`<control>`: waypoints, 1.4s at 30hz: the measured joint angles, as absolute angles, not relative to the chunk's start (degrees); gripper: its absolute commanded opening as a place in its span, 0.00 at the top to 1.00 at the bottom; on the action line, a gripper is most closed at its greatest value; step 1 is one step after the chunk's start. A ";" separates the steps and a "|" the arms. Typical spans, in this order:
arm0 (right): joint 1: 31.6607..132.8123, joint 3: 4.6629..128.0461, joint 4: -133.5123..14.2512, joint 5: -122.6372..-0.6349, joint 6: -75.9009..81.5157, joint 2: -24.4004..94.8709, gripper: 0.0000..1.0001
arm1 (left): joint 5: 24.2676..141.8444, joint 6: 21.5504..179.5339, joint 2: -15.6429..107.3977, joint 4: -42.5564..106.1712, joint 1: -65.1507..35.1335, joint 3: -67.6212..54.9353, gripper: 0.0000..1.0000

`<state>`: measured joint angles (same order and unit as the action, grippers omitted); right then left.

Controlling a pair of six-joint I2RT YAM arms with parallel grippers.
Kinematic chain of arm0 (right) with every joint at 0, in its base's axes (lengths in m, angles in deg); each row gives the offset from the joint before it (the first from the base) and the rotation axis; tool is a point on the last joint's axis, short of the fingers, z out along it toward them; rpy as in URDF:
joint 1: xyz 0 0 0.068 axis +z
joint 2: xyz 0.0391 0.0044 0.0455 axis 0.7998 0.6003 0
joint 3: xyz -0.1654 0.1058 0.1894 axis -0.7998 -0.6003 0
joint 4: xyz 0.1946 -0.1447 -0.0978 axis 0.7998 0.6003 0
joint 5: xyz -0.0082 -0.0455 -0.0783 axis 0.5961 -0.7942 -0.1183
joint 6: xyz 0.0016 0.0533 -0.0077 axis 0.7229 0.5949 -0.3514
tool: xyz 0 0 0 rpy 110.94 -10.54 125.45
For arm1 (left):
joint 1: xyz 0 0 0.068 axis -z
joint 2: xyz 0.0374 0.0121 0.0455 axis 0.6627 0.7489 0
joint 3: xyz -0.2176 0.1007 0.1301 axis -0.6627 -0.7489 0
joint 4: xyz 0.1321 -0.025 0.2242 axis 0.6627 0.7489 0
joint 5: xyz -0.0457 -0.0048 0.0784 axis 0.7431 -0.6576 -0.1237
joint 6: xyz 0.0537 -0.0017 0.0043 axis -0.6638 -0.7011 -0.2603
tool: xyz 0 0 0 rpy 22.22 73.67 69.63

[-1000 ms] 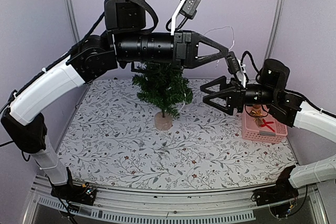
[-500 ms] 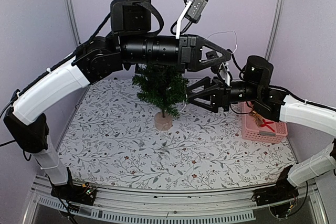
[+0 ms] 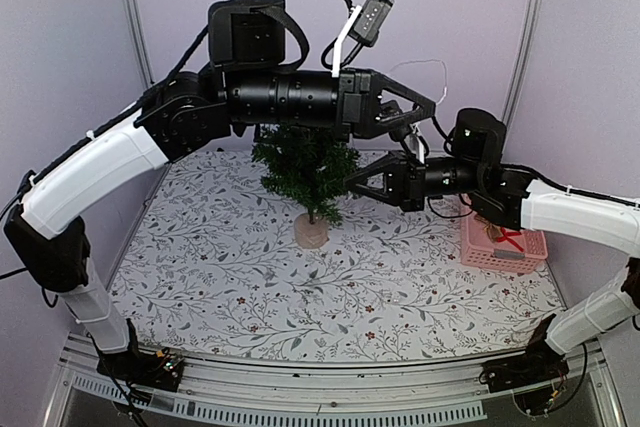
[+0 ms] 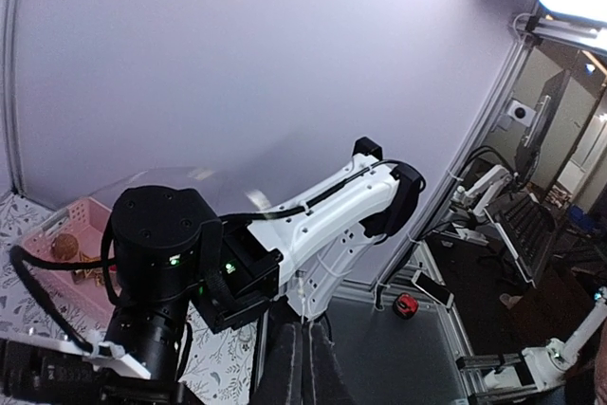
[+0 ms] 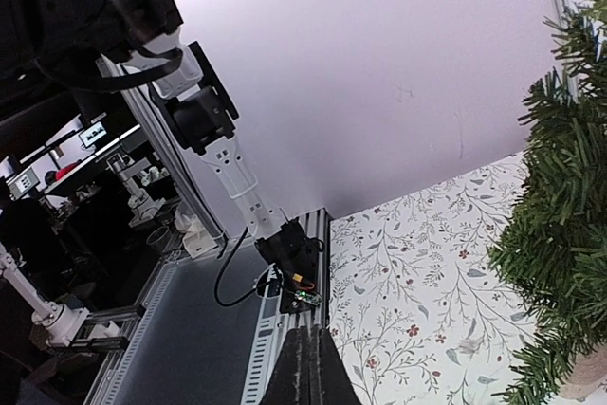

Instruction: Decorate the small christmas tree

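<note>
The small christmas tree (image 3: 305, 165) stands upright on its round wood base (image 3: 311, 232) at the back middle of the floral table; it also fills the right edge of the right wrist view (image 5: 560, 225). My left gripper (image 3: 435, 104) reaches out high above and to the right of the tree, shut on a thin white string (image 3: 432, 63). In the left wrist view that string (image 4: 303, 298) rises from between the closed left gripper (image 4: 303, 329). My right gripper (image 3: 352, 180) points left, just right of the tree's branches, shut (image 5: 306, 334) with nothing visible between its fingers.
A pink basket (image 3: 530, 247) with small ornaments sits at the table's right edge, under the right forearm; it also shows in the left wrist view (image 4: 81, 206). The left arm crosses above the tree top. Purple walls close the back and sides.
My right gripper has moved left toward the tree and gone from wide open to shut. The left gripper has shifted slightly, still shut on the string.
</note>
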<state>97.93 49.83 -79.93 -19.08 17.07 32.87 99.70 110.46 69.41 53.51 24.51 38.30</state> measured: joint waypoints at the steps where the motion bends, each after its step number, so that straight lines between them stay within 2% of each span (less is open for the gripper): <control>1: 97.64 49.94 -79.38 -19.93 17.16 32.74 1.00 | 99.07 110.39 68.88 53.53 24.36 37.54 1.00; 10: 86.93 50.73 -70.66 -28.52 17.86 23.47 1.00 | 81.36 111.40 53.71 55.15 17.74 22.17 1.00; 16: 85.27 58.73 -63.10 -34.78 15.39 23.52 1.00 | 68.97 115.25 45.78 53.27 11.22 15.59 1.00; 22: 85.27 74.49 -53.44 -41.79 12.70 34.38 1.00 | 61.15 117.58 47.81 51.43 5.82 15.07 1.00; 29: 85.01 88.89 -42.20 -50.10 11.15 47.01 1.00 | 57.58 120.45 54.37 49.83 -0.56 15.37 1.00; 36: 84.79 92.96 -34.71 -53.77 10.71 52.92 1.00 | 57.63 123.42 58.54 52.61 -4.76 15.64 1.00; 42: 84.79 92.98 -29.53 -52.85 9.77 54.93 1.00 | 60.10 125.12 57.39 56.33 -5.15 13.41 1.00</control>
<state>84.79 92.98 -29.53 -52.85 9.77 54.93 60.10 125.12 57.39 56.33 -5.15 13.41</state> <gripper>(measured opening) 0.011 0.006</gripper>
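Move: Both shut grippers already hold the thin string. The Christmas tree's middle stands about 21 cm ahead of the left hand, 15 cm to its left and 26 cm below. From the right hand, the tree is roughly 16 cm ahead, 6 cm to the left and 11 cm below. The pink basket lies far to the right, some 20 cm ahead of the right hand, 37 cm to its right and 30 cm lower. Keeping their pinch on the string, both hands uncross and carry it forward to the tree. The left swings about 27 cm forward and 25 cm left to the tree's left side, turning some 70 degrees counter-clockwise, then sinks about 11 cm. The right goes 22 cm forward, first edging right and rising, then sinking to the tree's right side, turning clockwise and tipping its fingers down. ##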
